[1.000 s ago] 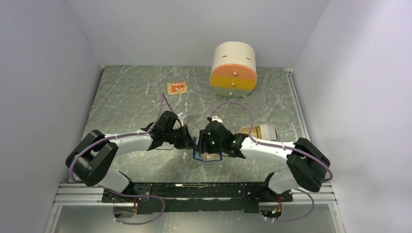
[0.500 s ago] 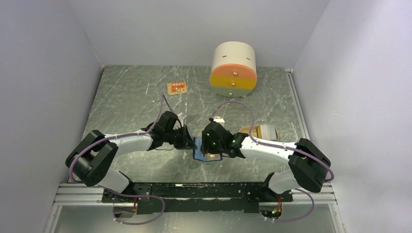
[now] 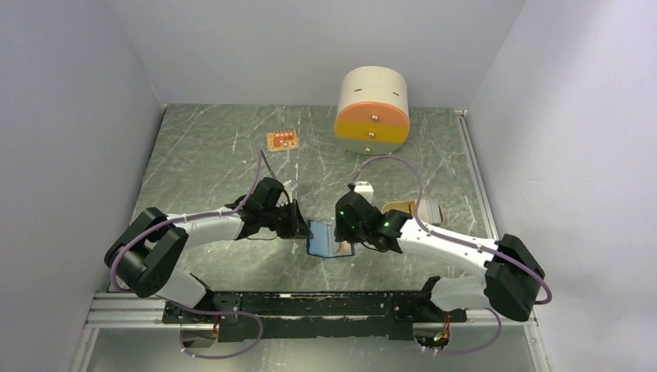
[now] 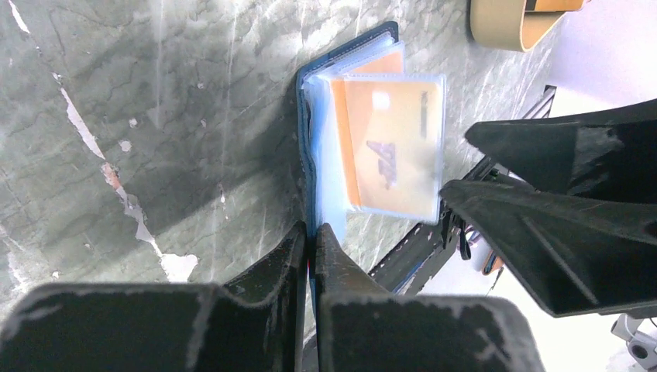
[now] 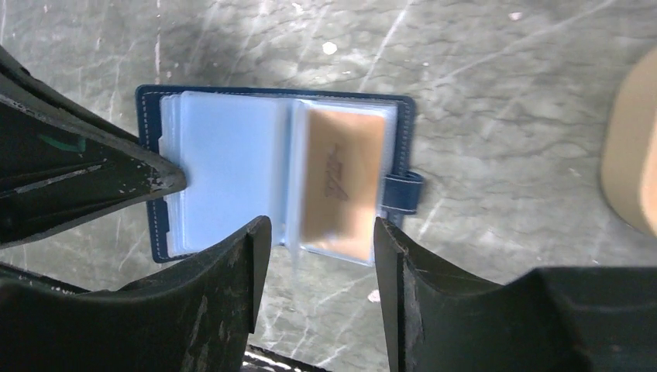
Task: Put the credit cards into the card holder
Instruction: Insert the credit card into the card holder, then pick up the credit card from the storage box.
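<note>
The card holder (image 3: 319, 237) lies open on the table, navy outside, pale blue sleeves inside (image 5: 225, 167). A tan credit card (image 5: 341, 182) sits inside a clear sleeve on the snap side, also seen from the left wrist (image 4: 391, 147). My left gripper (image 4: 310, 236) is shut on the holder's edge (image 3: 304, 229). My right gripper (image 5: 321, 232) hovers open just above the holder's near edge (image 3: 339, 236), holding nothing. A beige tray lies to the right of the holder.
A cream-and-orange round drawer unit (image 3: 372, 108) stands at the back. A small orange tag (image 3: 283, 140) lies at the back left. The beige tray shows at the edge of both wrist views (image 4: 511, 19) (image 5: 631, 163). Grey walls enclose the table.
My right arm has drawn back to the right off the holder, uncovering its open sleeves. The tan card stays in the sleeve. The left arm has held still.
</note>
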Motion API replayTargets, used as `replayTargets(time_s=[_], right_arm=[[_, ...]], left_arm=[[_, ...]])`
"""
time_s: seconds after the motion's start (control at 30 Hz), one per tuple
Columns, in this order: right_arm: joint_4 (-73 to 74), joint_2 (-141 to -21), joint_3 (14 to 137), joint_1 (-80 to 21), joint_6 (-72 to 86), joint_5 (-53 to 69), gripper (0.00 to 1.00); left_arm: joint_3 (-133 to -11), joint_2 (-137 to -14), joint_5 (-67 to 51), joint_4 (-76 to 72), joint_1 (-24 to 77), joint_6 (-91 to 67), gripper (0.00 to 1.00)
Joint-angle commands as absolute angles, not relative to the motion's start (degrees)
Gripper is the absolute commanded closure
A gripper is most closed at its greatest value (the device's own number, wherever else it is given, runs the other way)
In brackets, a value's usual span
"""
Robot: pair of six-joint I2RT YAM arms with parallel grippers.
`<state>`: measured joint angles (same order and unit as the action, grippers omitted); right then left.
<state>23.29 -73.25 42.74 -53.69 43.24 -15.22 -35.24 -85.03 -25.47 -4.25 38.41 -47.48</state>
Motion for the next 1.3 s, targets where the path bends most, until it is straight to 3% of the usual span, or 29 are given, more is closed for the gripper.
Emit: replayTargets(time_s=[0.0, 0.2, 0.43, 0.77, 1.27], right_arm=[[29.83, -69.6, 42.54, -52.69, 44.14, -20.11, 0.44], [32.96, -66.62, 43.94, -49.92, 43.02, -21.97, 0.41], [41.13, -69.78, 51.1, -37.07, 34.53, -27.07, 0.34], [48.82, -74.44, 56.24, -26.73, 28.57, -37.7, 0.27], [44.41, -85.1, 56.56, -16.14, 17.31, -32.19, 0.24]], left_arm=[[-36.04, -85.43, -25.48, -4.12, 38.64, -46.02, 0.91], [-37.32, -86.65, -25.45, -2.19, 37.7, -43.64, 0.91], [-37.53, -87.68, -28.63, -1.39, 35.06, -41.75, 0.91], [-37.22, -88.02, -33.0, -0.89, 34.05, -39.99, 0.88], [-36.47, -87.44, -35.7, -2.88, 34.07, -40.9, 0.89]])
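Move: The credit cards, standing in the right end of the tan box, lie about 27 cm to the right of the empty right hand, 7 cm ahead and some 4 cm lower. The box's empty end comes first, roughly 19 cm right and 5 cm ahead of that hand. Under it lies the open card holder, its middle 3 cm left and 1 cm back. From the left hand the cards are about 38 cm right and 7 cm ahead. The left hand keeps its pinch on the card holder's left edge, sinking barely a centimetre. The right hand leaves the holder for the credit cards, sweeping about 24 cm right and some 8 cm forward, rising 5 cm at first and then sinking nearly 4 over the box. Its fingers open wider and swing about 45 degrees, from leaning left to leaning right; no touch on the cards is evident. ##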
